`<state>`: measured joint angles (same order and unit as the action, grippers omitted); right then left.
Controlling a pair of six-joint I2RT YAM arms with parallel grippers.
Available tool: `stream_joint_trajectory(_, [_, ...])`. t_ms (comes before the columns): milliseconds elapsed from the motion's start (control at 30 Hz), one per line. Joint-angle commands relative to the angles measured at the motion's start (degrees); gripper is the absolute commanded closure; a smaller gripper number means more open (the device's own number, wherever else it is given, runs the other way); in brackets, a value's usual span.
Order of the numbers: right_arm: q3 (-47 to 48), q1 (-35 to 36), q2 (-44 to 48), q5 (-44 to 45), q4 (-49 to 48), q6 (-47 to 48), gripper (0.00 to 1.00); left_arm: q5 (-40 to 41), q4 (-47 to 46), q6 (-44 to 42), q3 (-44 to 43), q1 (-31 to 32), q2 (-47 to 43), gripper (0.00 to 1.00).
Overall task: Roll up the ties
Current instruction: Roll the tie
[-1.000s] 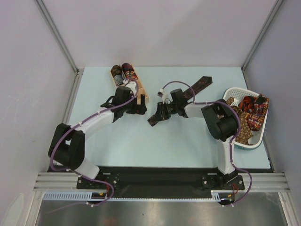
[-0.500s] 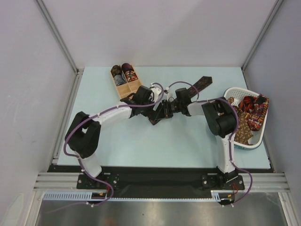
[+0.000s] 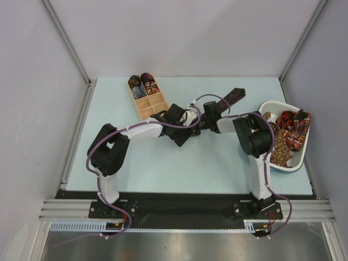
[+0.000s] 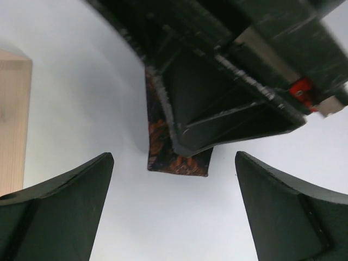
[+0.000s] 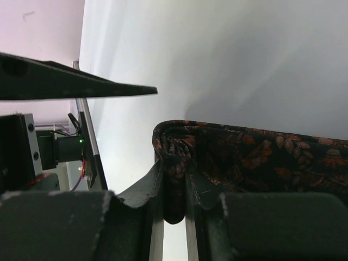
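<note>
A dark maroon patterned tie (image 3: 235,96) lies diagonally across the table's middle. My right gripper (image 3: 192,129) is shut on its folded near end, which shows as a doubled fold between the fingers in the right wrist view (image 5: 244,157). My left gripper (image 3: 183,135) is open right next to it, its fingers (image 4: 60,201) spread on either side of the tie end (image 4: 179,160) without touching it. Four rolled ties (image 3: 141,87) sit in the wooden box. Several loose red and gold ties (image 3: 288,130) lie in the basket.
The wooden compartment box (image 3: 154,103) stands at the back left, close to the left arm; its edge shows in the left wrist view (image 4: 13,119). The white basket (image 3: 274,106) stands at the right edge. The two grippers are very close together.
My left arm has swung from the wooden box rightward to the tie end beside my right gripper. The right gripper stayed shut on the tie and barely moved.
</note>
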<state>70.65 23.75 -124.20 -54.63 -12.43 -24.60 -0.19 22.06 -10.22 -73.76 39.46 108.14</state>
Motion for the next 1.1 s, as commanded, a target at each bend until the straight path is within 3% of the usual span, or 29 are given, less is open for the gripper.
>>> stream_joint_trajectory(0, [1.42, -0.37, -1.39, 0.58, -0.41, -0.45, 0.81, -0.26, 0.25, -3.05, -4.02, 0.79, 1.54, 0.00])
stream_joint_trajectory(133, [1.42, -0.46, -1.48, 0.75, -0.32, -0.45, 0.81, 2.29, 4.20, -3.67, -7.63, 0.88, 5.15, 0.00])
stream_joint_trajectory(233, [1.51, -0.54, -1.48, 0.93, -0.06, -0.45, 0.80, 1.95, 5.79, -4.20, -8.77, 0.88, 6.47, 0.06])
stream_joint_trajectory(567, [1.59, -0.54, -1.04, 2.51, 1.44, 0.17, 0.70, 1.77, 8.87, -4.11, -7.98, 0.79, 7.44, 0.50])
stream_joint_trajectory(700, [1.16, -0.72, -0.34, 3.30, 1.70, 0.34, 0.57, 2.03, 9.31, -3.93, -7.37, 0.79, 6.82, 0.54])
stream_joint_trajectory(1067, [-2.71, -2.47, 4.23, 6.11, -0.49, -0.53, 0.55, 0.89, 10.63, -2.09, -7.63, 0.18, 6.56, 0.58])
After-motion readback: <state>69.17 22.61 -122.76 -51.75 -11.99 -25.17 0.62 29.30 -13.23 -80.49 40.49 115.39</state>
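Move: The rolled end of the tie sits in the right gripper's closed fingertips, practically at that hand's own point. From the wide-open left gripper, the roll lies about 1 cm ahead, 1 cm to the right and 3 cm below. The tie's flat far end lies some 19 cm ahead of the left gripper and 18 cm to its right, 4 cm lower. The wooden organizer is about 18 cm ahead and 17 cm to the left, 2 cm lower. Sink the left gripper about 2.5 cm over the tie roll, nudging briefly forward and right by about 1 cm and then easing back, and close its wide-open fingers to under half, pinching the roll by its side edges. Once they have nearly closed, open the right fingers from their pinch around the roll and ease that hand about 1 cm right and slightly forward. ##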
